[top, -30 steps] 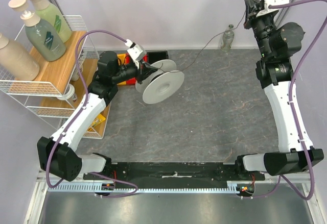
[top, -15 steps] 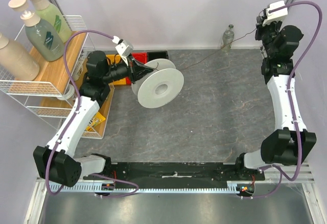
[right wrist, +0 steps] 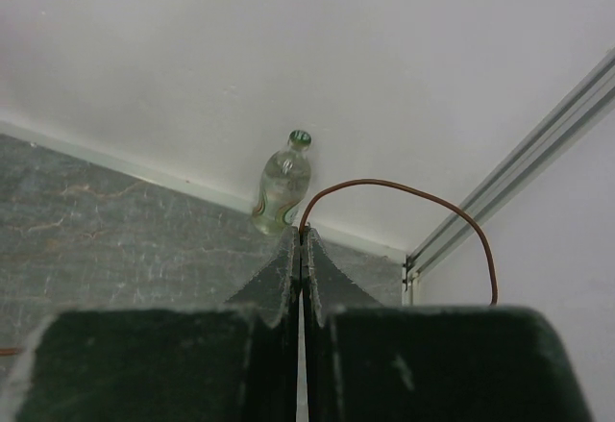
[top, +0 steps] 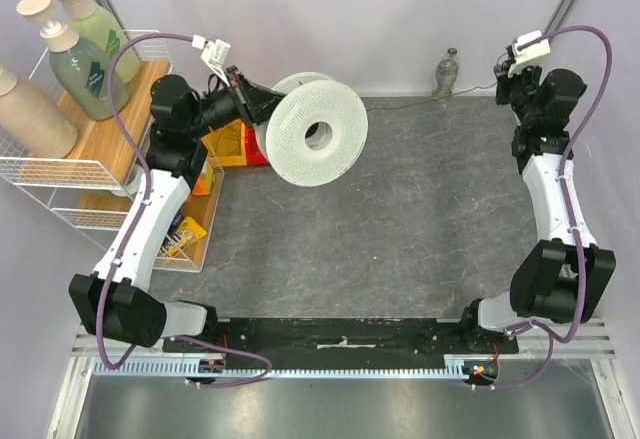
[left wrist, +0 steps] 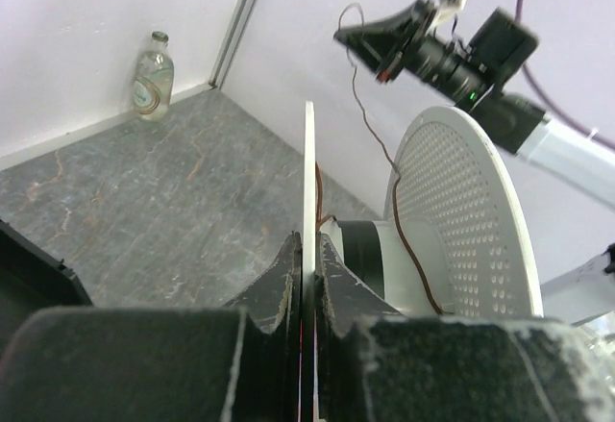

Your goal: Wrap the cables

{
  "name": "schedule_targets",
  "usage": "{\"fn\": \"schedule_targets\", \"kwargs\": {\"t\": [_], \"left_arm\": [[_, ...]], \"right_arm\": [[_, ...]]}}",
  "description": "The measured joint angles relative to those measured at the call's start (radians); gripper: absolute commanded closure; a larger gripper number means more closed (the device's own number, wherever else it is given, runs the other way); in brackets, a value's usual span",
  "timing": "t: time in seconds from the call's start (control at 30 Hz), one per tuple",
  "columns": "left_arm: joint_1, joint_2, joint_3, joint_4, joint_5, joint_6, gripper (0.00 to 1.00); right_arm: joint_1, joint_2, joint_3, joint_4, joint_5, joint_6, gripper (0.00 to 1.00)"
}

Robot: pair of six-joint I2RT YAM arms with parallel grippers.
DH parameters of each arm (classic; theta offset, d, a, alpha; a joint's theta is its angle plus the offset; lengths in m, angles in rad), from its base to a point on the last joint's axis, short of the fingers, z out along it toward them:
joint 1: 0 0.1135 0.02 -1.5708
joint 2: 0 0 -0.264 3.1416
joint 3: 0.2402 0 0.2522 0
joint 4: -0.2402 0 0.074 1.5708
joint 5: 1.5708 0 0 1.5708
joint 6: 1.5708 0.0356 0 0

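My left gripper (top: 262, 109) is shut on the near flange (left wrist: 309, 167) of a white round spool (top: 315, 137) and holds it in the air at the back left, its face tilted up. The perforated far flange (left wrist: 471, 220) and the hub (left wrist: 384, 259) show in the left wrist view. The cable, a very thin dark wire (left wrist: 370, 124), runs from the hub up to my right gripper (left wrist: 370, 45). My right gripper (right wrist: 302, 234) is shut on the wire (right wrist: 404, 187), which arcs out of the fingertips. It is raised at the back right corner (top: 500, 71).
A white wire rack (top: 60, 174) with pump bottles (top: 85, 69) stands at the left. A red and yellow box (top: 235, 144) lies behind the spool. A small glass bottle (top: 447, 72) stands against the back wall, also in the right wrist view (right wrist: 283, 182).
My left arm has lifted the spool up and back and turned its face toward the top camera. My right gripper has come down a little at the back right, still pinching the wire.
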Motion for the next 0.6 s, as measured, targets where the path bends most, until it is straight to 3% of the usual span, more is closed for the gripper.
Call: {"fn": "schedule_targets", "kwargs": {"t": [0.27, 0.6], "left_arm": [[0.033, 0.056, 0.064, 0.049, -0.092, -0.211, 0.98], [0.042, 0.111, 0.173, -0.026, -0.359, -0.365, 0.99]], "right_arm": [[-0.009, -0.018, -0.107, -0.006, -0.037, -0.027, 1.00], [-0.007, -0.131, -0.243, -0.047, -0.137, -0.018, 1.00]]}}
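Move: The spool, pinched by one flange in the left hand, has its middle about 7 cm to that hand's right, 2 cm back and 1 cm below. The black bin lies some 24 cm ahead and 5 cm right of the left hand, the red bin 24 cm ahead and 6 cm left, both roughly 38 cm below. From the right hand, the spool is about 38 cm left, 16 cm back and 3 cm higher; the bottle stands 25 cm ahead, 5 cm left and 30 cm below. Swinging the still-pinched spool forward towards the back wall, the left hand goes about 8 cm out, rising and drifting left some 4 cm each, while turning roughly 20 degrees counter-clockwise with its left side dipping. The right hand keeps its pinch on the cable end and sinks about 7 cm, then also draws back and a little left, fingers tipping down. ##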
